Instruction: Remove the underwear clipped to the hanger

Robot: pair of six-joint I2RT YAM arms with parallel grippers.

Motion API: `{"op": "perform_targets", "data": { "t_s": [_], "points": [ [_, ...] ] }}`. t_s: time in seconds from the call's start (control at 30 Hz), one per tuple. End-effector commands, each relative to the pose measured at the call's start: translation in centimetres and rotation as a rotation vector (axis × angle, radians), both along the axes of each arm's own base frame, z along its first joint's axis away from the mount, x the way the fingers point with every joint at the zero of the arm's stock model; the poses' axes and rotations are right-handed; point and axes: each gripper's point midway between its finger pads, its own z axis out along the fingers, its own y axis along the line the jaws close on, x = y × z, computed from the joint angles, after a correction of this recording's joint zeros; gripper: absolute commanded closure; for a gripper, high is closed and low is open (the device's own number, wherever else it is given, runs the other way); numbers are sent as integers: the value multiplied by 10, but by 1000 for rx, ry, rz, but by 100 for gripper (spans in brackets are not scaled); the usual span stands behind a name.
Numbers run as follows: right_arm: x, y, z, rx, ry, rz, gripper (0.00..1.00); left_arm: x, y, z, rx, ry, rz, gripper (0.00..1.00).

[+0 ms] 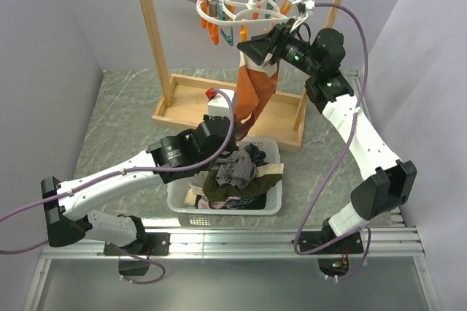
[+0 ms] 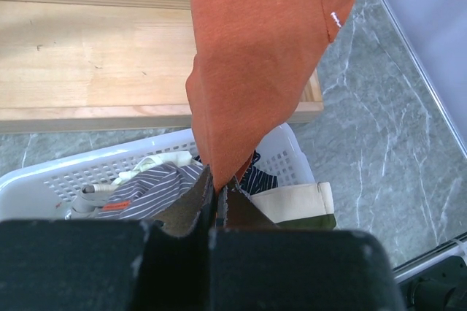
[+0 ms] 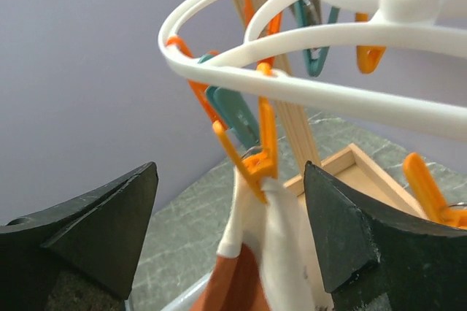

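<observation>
The white hanger hangs by its hook from the wooden rack's top bar, with orange and teal pegs dangling from its rings. One rust-orange underwear with a white waistband hangs from an orange peg. My right gripper is open, its jaws standing either side of that peg and waistband without touching them; the top view shows my right gripper at the hanger's near side. My left gripper is shut on the bottom tip of the orange underwear, just above the basket.
A white perforated basket sits below and holds several garments, among them striped, olive and cream pieces. The wooden rack stands on a framed wooden base behind the basket. Lilac walls close in on the left, back and right.
</observation>
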Motion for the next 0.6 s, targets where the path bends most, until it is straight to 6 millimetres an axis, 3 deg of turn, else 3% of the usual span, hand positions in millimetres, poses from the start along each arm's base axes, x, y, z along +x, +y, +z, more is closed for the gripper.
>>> {"op": "perform_targets", "data": {
  "t_s": [0.0,0.3,0.43,0.57],
  "points": [
    [12,-7,30,77,-72,-78,13,-4,-6,24,-52,-30,-20,99],
    [14,14,43,142,-64,63,44,-6,-6,28,-63,-36,-21,99],
    [14,17,44,145,-57,86,68,-7,-6,29,-64,-40,-19,99],
    [13,15,43,148,-59,75,73,-6,-2,31,-63,-50,-6,99]
  ]
}}
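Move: Near the right hand, the orange clip at the underwear's waist lies about 3 cm ahead, 2 cm left and roughly 1 cm higher. A teal clip hangs some 4 cm left of that clip and 1 cm farther out; a second orange clip sits about 6 cm to its right and 2 cm farther out, near hand height. The left hand, already holding the underwear's lower end, has the first clip about 18 cm ahead, 2 cm right and 17 cm up. Closing in on the orange clip, the right hand slides about 3 cm forward and 2 cm left, nearly level, tilting some 5 to 10 degrees, while its fingers shut from almost wide open to about a third and pinch the clip's two legs between the pads. The left hand keeps its pinch on the underwear's lower end. ##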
